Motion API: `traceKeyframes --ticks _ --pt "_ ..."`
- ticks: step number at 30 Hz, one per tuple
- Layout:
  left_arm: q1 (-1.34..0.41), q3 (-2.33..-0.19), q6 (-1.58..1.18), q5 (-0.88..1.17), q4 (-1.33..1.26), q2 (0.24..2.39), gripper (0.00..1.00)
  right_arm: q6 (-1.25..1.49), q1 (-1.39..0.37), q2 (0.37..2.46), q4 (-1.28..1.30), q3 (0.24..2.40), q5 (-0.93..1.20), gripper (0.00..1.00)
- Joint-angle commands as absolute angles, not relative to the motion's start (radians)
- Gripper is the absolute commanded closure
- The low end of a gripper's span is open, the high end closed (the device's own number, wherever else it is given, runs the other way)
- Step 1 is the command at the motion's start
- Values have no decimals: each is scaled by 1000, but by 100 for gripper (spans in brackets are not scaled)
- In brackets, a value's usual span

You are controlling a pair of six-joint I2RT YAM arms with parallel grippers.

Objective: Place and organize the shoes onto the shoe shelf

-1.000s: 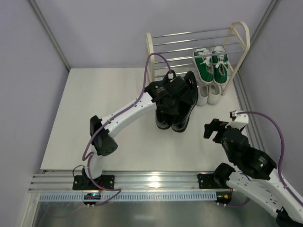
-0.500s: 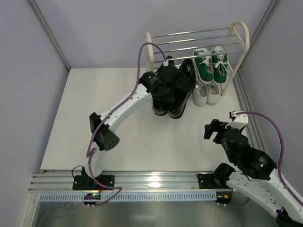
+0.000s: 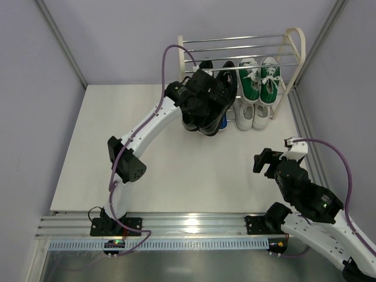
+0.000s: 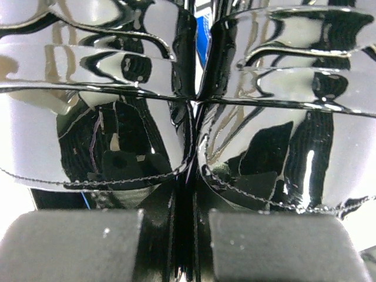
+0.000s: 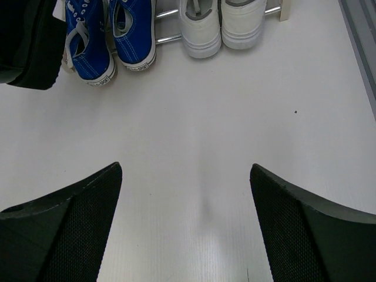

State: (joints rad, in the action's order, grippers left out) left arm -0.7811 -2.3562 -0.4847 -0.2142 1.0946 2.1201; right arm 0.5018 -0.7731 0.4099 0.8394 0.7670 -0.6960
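My left gripper point(image 3: 202, 98) is shut on the inner sides of the glossy black leather shoes point(image 3: 207, 111), holding the pair in the air in front of the shoe shelf point(image 3: 297, 48), left of its middle. In the left wrist view the black pair point(image 4: 117, 117) fills the frame above my left gripper point(image 4: 176, 226). Green sneakers point(image 3: 259, 80) sit on the upper rods at the right. White sneakers point(image 3: 252, 115) stand below them, blue sneakers point(image 3: 224, 121) partly under the black pair. My right gripper point(image 3: 267, 162) hangs open over the table, nothing between its fingers.
In the right wrist view my open right gripper point(image 5: 185, 169) faces the blue sneakers point(image 5: 88, 47) and white sneakers point(image 5: 202, 26) on the lower rods point(image 5: 167, 39). A metal rail point(image 3: 302, 126) runs along the table's right edge. Walls enclose the table.
My left arm has carried the black pair up and back toward the shelf, uncovering the blue sneakers beneath. The right arm has not moved.
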Motion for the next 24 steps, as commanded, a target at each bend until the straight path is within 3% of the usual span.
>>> traceKeyframes --ticks 1,15,24 --pt "-704 -2393 -469 -347 986 2002 100 483 -778 414 813 785 -703 10" --pt "-614 -2312 -468 -403 1054 1905 100 472 -778 411 799 773 -709 10" --pt "-615 -2460 -466 -262 1083 1957 100 465 -778 410 792 767 -713 10"
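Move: The black shoes, already held by the left hand, are going to the free left part of the shelf's upper tier, centred about 9 cm ahead, 3 cm right and 3 cm below that hand. The green shoes on that tier stand about 11 cm ahead and 20 cm right; the blue shoes on the lower tier are some 7 cm ahead, 4 cm right and 16 cm down. From the right hand, that free place is about 28 cm ahead, 21 cm left and 3 cm lower. The black shoes, still pinched side by side by their inner walls, are carried left about 8 cm by the left hand, going with the shelf as they bear against its left end frame. Over the first half the hand also reaches some 3 cm forward; it turns slightly counter-clockwise, then lifts a little at the end, fingers keeping their hold. ##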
